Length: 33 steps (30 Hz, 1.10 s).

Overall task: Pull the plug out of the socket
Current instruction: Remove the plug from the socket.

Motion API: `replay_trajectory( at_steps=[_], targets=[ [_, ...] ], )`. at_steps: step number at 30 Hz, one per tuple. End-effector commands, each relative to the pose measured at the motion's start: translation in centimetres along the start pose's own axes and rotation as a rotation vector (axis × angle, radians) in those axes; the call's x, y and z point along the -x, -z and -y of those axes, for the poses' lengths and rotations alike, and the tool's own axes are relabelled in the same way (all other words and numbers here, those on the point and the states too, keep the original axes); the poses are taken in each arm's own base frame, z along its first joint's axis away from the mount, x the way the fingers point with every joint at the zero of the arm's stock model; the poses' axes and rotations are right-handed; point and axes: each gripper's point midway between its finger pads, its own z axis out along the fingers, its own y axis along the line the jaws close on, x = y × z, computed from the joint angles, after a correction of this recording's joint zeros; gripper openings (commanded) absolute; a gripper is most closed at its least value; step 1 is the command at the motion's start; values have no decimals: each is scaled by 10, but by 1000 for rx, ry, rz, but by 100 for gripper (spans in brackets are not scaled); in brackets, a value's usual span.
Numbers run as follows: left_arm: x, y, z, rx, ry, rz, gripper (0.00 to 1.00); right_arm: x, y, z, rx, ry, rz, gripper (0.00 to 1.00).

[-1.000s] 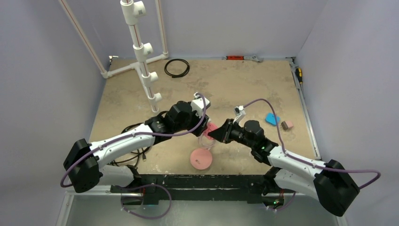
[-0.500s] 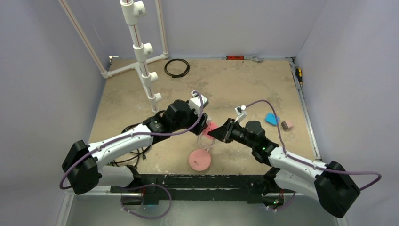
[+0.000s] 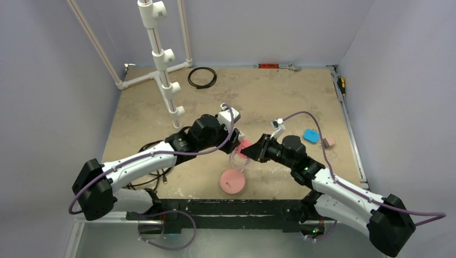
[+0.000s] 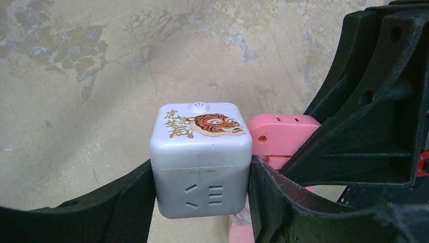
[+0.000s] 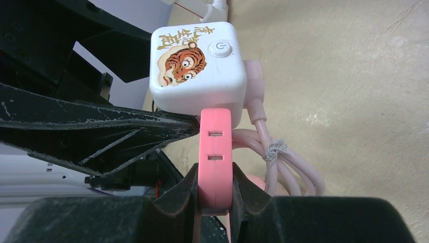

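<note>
The socket [image 4: 201,157] is a white cube with a tiger picture and dark slot holes. My left gripper [image 4: 201,192] is shut on its two sides and holds it above the table. The plug [image 5: 215,152] is a flat pink piece with two slots. Its top end sits against the socket's [image 5: 197,66] lower face. My right gripper [image 5: 215,190] is shut on the plug's flat sides. In the top view both grippers meet at mid table, left [image 3: 235,144] and right [image 3: 251,151], with the plug [image 3: 244,145] between them. The socket is hidden there.
A bundled pink cable [image 5: 268,162] hangs beside the socket down to a round pink disc [image 3: 232,181]. A white pipe stand [image 3: 161,59] and a black cable coil [image 3: 202,77] are at the back left. A blue piece [image 3: 311,135] and small blocks [image 3: 327,142] lie to the right.
Both grippers keep their hold. The right arm has stretched a little, its elbow swinging right, and the pink disc has slid slightly right. The plug still touches the socket.
</note>
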Motion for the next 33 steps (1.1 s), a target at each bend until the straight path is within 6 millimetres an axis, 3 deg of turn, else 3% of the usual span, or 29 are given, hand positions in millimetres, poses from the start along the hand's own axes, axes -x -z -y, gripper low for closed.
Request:
replay_trajectory(
  at_steps=[1, 6, 14, 18, 23, 28, 33],
  targets=[
    [-5, 3, -35, 176, -47, -32, 0, 39, 4, -34, 73, -28, 120, 0],
    [-7, 8, -45, 264, -109, -48, 0, 39, 6, -34, 59, -111, 122, 0],
    [-3, 9, -39, 239, -92, -29, 0, 35, 7, -27, 51, -154, 129, 0],
    [3, 10, -33, 197, -59, 0, 0, 29, 3, -14, 15, -137, 119, 0],
    [16, 18, -43, 180, 4, 51, 0, 26, 4, 3, -60, -125, 129, 0],
    [31, 25, -40, 108, 59, 115, 0, 39, 13, 16, -162, -41, 180, 0],
    [43, 36, -33, 65, 59, 172, 0, 67, 26, 53, -350, 52, 224, 0]
  ],
)
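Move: The socket, the white cube, is in the left fingers, its middle within 1 cm of that hand's point. From the right hand, which grips the pink plug seated in its side, the socket lies some 4 cm ahead and 4 cm left, about level. The pink cable coil hangs roughly 3 cm left of the right hand, 1 cm back and 6 cm lower. The socket, still gripped by the left fingers, is worked with barely any travel, then jerked left and slightly forward off the plug, dipping 2 cm before climbing back, about 5 cm left in all. The right hand keeps its pinch on the plug, rises 2 cm, sinks again, then draws right and forward some 4 cm away from the socket, turning about 15 degrees clockwise. ##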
